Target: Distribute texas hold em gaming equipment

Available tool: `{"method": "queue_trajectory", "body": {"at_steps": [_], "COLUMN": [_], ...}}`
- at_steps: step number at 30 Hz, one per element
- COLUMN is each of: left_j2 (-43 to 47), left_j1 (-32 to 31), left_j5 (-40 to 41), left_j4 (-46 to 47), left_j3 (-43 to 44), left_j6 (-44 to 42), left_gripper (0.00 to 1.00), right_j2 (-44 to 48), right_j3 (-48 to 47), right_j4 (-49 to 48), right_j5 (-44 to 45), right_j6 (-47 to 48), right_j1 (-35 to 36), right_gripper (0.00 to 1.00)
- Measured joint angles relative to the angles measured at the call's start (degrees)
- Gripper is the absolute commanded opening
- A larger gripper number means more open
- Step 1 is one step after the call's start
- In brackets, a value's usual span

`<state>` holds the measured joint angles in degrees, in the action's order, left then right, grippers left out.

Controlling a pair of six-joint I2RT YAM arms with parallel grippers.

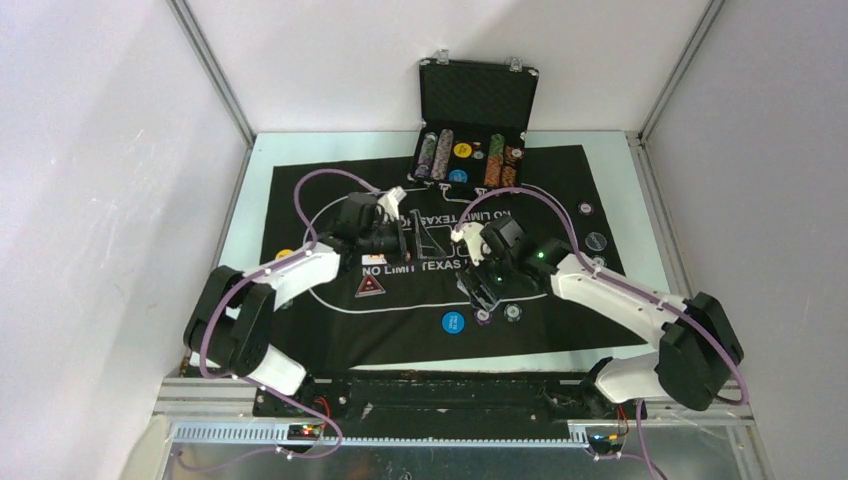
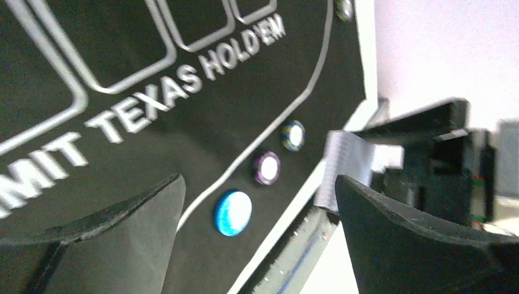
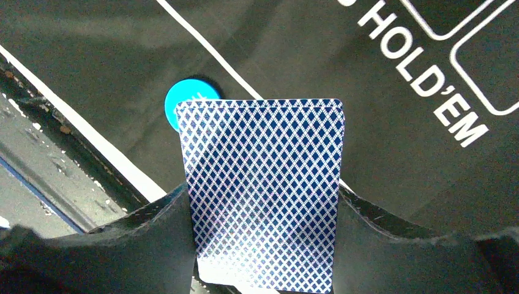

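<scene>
In the right wrist view a blue-backed playing card point(image 3: 263, 153) stands between my right gripper's point(image 3: 263, 202) jaws, which are shut on its two side edges. Behind the card a blue round button point(image 3: 183, 98) lies on the black felt mat point(image 3: 343, 147). From above, the right gripper point(image 1: 481, 290) hangs over the mat's near middle, just above the blue button point(image 1: 454, 322) and two chips point(image 1: 514, 313). My left gripper point(image 1: 405, 232) hovers open over the mat's centre with nothing between its fingers; its wrist view shows the blue button point(image 2: 233, 212), a purple chip point(image 2: 267, 167) and another chip point(image 2: 293, 135).
An open black hard case point(image 1: 477, 100) with rows of chips stands at the back. More chips point(image 1: 596, 241) lie at the mat's right side, a yellow button point(image 1: 285, 254) at its left, and a red triangle marker point(image 1: 370, 287) lies near the left arm.
</scene>
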<state>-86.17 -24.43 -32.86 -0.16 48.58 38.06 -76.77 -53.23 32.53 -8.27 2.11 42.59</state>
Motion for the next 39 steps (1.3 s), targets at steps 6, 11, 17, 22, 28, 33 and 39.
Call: {"method": "queue_trajectory", "body": {"at_steps": [6, 11, 17, 22, 28, 33, 39], "left_j2": [-0.3, -1.4, -4.6, -6.2, -8.4, -9.4, -10.9], "left_j1": [-2.4, -4.0, -5.7, -7.0, -9.7, -10.8, -11.7], "left_j5": [-9.4, -13.1, -15.3, -16.8, -18.0, -18.5, -18.6], "left_j4": [8.6, 13.0, 14.8, 17.0, 19.3, 20.8, 23.8], "left_j3": [-3.2, -3.2, -3.2, -3.2, -3.2, -3.2, -3.2], "left_j6": [3.8, 4.7, 5.5, 7.1, 8.5, 10.0, 12.3], "left_gripper": [1.00, 1.00, 1.00, 1.00, 1.00, 1.00, 1.00], "right_j2": [-3.6, -4.0, -4.0, -4.0, -3.6, -2.3, -1.0], "right_j3": [-1.9, -3.0, -3.9, -4.2, -4.3, -4.3, -4.3], "right_j4": [2.6, 3.5, 3.5, 3.5, 3.5, 3.5, 3.4], "right_j5": [-1.1, -2.2, -4.0, -4.9, -5.1, -5.1, -5.1], "right_j6": [-0.2, -0.2, -0.4, -0.7, -1.2, -1.5, -1.6], "right_j1": [0.5, 0.5, 0.5, 0.5, 0.5, 0.5, 0.5], "right_gripper": [0.00, 0.00, 0.00, 0.00, 0.00, 0.00, 0.00]}}
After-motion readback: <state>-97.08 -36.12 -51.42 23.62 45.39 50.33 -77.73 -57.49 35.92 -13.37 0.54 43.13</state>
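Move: The deck of cards, held upright in the right hand's fingers and barely 1 cm below that hand point, lies roughly 10 cm to the right of the open left hand, about 8 cm back and 3 cm lower. From the left hand, on the mat some 12 cm below, the blue chip is about 11 cm back and 6 to the right, the purple chip 10 back and 13 right, the red triangle 2 back and 13 left. The right hand keeps its pinch on the deck, easing about 2 cm left and 1 cm back, dipping, then rising to finish a little higher. The left hand, fingers wide open throughout, closes in about 12 cm on a slant, right and back, with a small hump upwards on the way, turning some 20 degrees clockwise and bringing one finger across the deck's face; touch can't be made out. ##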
